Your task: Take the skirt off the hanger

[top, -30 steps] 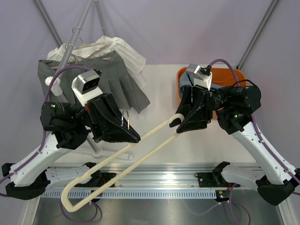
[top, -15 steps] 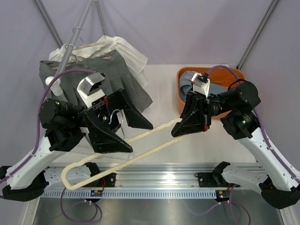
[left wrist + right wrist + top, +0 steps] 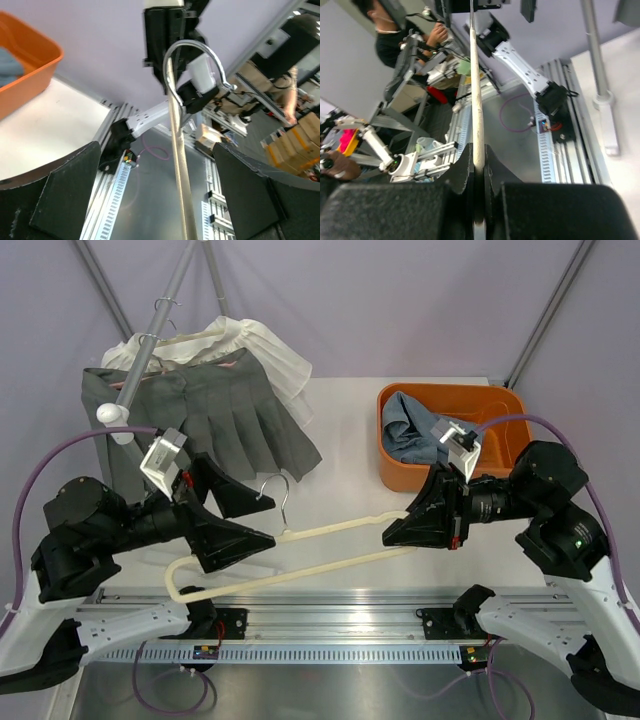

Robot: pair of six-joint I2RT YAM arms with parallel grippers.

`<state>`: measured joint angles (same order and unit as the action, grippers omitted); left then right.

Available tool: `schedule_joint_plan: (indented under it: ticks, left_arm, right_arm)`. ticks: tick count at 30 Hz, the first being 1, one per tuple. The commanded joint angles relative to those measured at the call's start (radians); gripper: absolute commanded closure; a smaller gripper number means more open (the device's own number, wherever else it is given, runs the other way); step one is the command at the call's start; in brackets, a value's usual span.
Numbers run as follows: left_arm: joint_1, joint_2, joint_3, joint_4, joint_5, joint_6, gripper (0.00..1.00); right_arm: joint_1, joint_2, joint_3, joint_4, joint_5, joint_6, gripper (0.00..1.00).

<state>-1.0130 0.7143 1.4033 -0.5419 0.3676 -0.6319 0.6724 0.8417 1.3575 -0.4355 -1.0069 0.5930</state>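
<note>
A bare cream hanger (image 3: 330, 544) with a metal hook (image 3: 277, 487) stretches low across the table's front. My right gripper (image 3: 397, 531) is shut on its right end; in the right wrist view the pads (image 3: 465, 167) pinch the bar (image 3: 475, 100). My left gripper (image 3: 258, 522) stands open around the hanger near the hook, and its fingers (image 3: 60, 200) sit well apart from the bar (image 3: 179, 160). A grey pleated skirt (image 3: 225, 420) hangs on the rack at the back left. A blue-grey garment (image 3: 412, 435) lies in the orange bin (image 3: 500, 395).
A white garment (image 3: 270, 350) hangs behind the grey skirt on the slanted rack pole (image 3: 160, 315). The pole's foot (image 3: 118, 418) stands at the table's left. The aluminium rail (image 3: 330, 615) runs along the near edge. The orange bin's corner (image 3: 30, 55) shows in the left wrist view.
My left gripper opened and let go of the hanger, then drew back left. My right gripper closed on the hanger's right end. The hanger swung flatter and shifted right.
</note>
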Motion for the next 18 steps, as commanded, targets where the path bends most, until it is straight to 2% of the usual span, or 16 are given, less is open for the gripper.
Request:
schedule_joint_plan:
  ticks: [1,7,18]
  left_arm:
    - [-0.001,0.005,0.005,-0.081,-0.119,0.043,0.01]
    - [0.001,0.04,0.059,-0.087,-0.197,0.054,0.01]
    - [-0.001,0.134,0.099,-0.067,-0.176,0.057,0.01]
  right_arm:
    - [0.003,-0.004,0.012,-0.164,0.141,-0.106,1.0]
    - [0.003,0.01,0.043,-0.348,0.22,-0.194,1.0]
    - [0.004,0.01,0.037,-0.397,0.188,-0.226,1.0]
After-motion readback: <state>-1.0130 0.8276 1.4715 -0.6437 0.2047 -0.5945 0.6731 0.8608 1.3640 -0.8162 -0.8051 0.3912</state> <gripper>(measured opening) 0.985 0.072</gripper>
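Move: The wooden hanger's hook stands just beyond my open left fingertips, some 3 cm to the right of the left hand, 2 cm ahead and about level. It is about 13 cm to the left of my right hand and roughly 3 cm ahead; that hand already holds the hanger's right end. The blue skirt lies in the orange bin, some 34 cm ahead of the right hand, 17 cm to its right and 38 cm below. The grey skirt hangs about 22 cm ahead of the left hand, 10 cm to its left and 15 cm lower. Keeping the hanger's right end pinched, I sink my right hand about 7 cm and carry it 3 cm forward, its left side tipping down some 15 degrees as it turns clockwise. My left hand, fingers still wide open, follows the hanger forward about 4.5 cm, sinks slightly and ends easing to the right, turning a little counter-clockwise; it doesn't close. ##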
